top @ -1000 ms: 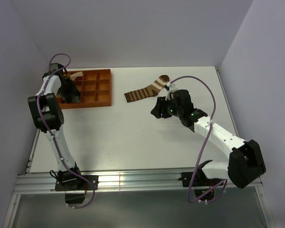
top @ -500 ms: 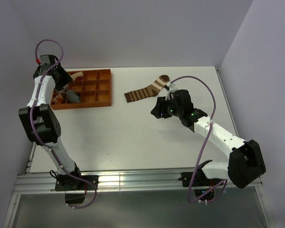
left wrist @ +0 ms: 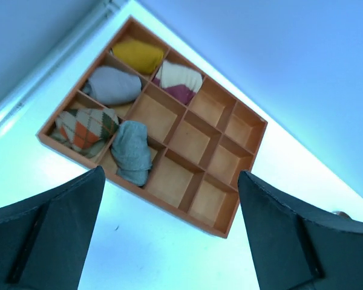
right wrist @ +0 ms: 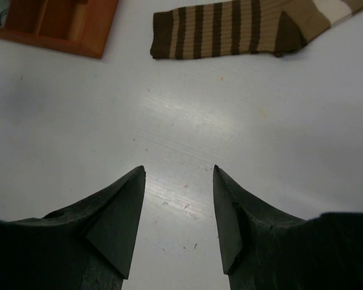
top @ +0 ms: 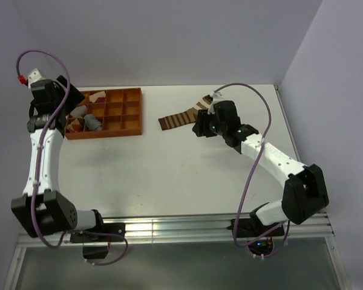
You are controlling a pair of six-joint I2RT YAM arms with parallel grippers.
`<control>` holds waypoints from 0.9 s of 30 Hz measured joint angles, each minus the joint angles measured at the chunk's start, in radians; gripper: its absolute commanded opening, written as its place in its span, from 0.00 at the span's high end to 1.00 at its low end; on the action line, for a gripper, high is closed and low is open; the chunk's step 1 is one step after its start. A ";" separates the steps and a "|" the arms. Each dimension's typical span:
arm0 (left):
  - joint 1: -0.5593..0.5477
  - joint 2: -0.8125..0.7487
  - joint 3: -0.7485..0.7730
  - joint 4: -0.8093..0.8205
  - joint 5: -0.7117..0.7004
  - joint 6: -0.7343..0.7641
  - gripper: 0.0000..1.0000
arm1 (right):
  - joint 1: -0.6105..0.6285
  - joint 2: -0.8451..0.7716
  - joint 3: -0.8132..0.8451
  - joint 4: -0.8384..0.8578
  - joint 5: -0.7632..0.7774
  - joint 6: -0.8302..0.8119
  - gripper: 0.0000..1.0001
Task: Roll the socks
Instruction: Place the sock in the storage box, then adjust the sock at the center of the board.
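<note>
The brown sock [right wrist: 230, 29] with pale stripes lies flat on the white table, also seen from above [top: 180, 117]. My right gripper [right wrist: 179, 171] stands open over bare table just short of it, nothing between its fingers [top: 198, 128]. A rolled grey sock [left wrist: 132, 152] lies in a near-left compartment of the orange tray [left wrist: 228, 225], visible from above too [top: 94, 122]. My left gripper [left wrist: 170, 175] hangs high above the tray, wide open and empty, near the tray's left end [top: 73, 98].
The tray [top: 130, 129] sits at the table's back left and also holds a yellow roll [left wrist: 137, 54], a white and maroon roll [left wrist: 178, 81], a pale grey roll [left wrist: 112, 84] and an argyle roll [left wrist: 85, 125]. Walls close the table on three sides.
My left arm has risen out of the tray and its jaws have spread wide, leaving the grey roll in its compartment. My right gripper has moved closer to the brown sock.
</note>
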 measured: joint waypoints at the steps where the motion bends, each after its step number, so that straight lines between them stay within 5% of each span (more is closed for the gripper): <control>1: 0.000 -0.053 -0.026 0.008 -0.008 0.003 0.02 | 0.000 0.019 0.020 0.000 0.009 0.000 0.45; 16: -0.226 -0.441 -0.307 -0.058 -0.282 0.060 0.01 | 0.059 0.613 0.613 -0.080 0.149 -0.073 0.47; 21: -0.260 -0.472 -0.433 -0.047 -0.338 0.069 0.02 | 0.095 0.823 0.859 -0.167 0.180 -0.114 0.47; 27: -0.292 -0.463 -0.460 -0.037 -0.353 0.080 0.03 | 0.121 0.952 0.971 -0.272 0.182 -0.124 0.47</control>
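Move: The brown striped sock's middle is about 20 cm ahead of the right hand, 6 cm to its left and 17 cm below. The cuff is nearer the hand's heading, some 17 cm ahead and 15 cm left. The storage box centre sits about 38 cm left of the sock, level with it going outward. From the left hand, the striped sock is roughly 11 cm ahead, 42 cm right and 28 cm below. Heading for the cuff end of the striped sock, the empty right hand sweeps about 15 cm forward and 11 cm left, sinking some 11 cm, mostly late, as its fingers steepen and stay half open. The wide-open left hand backs off about 11 cm from the box with a drift right, rising slightly, then sinking to finish about 5 cm lower. ##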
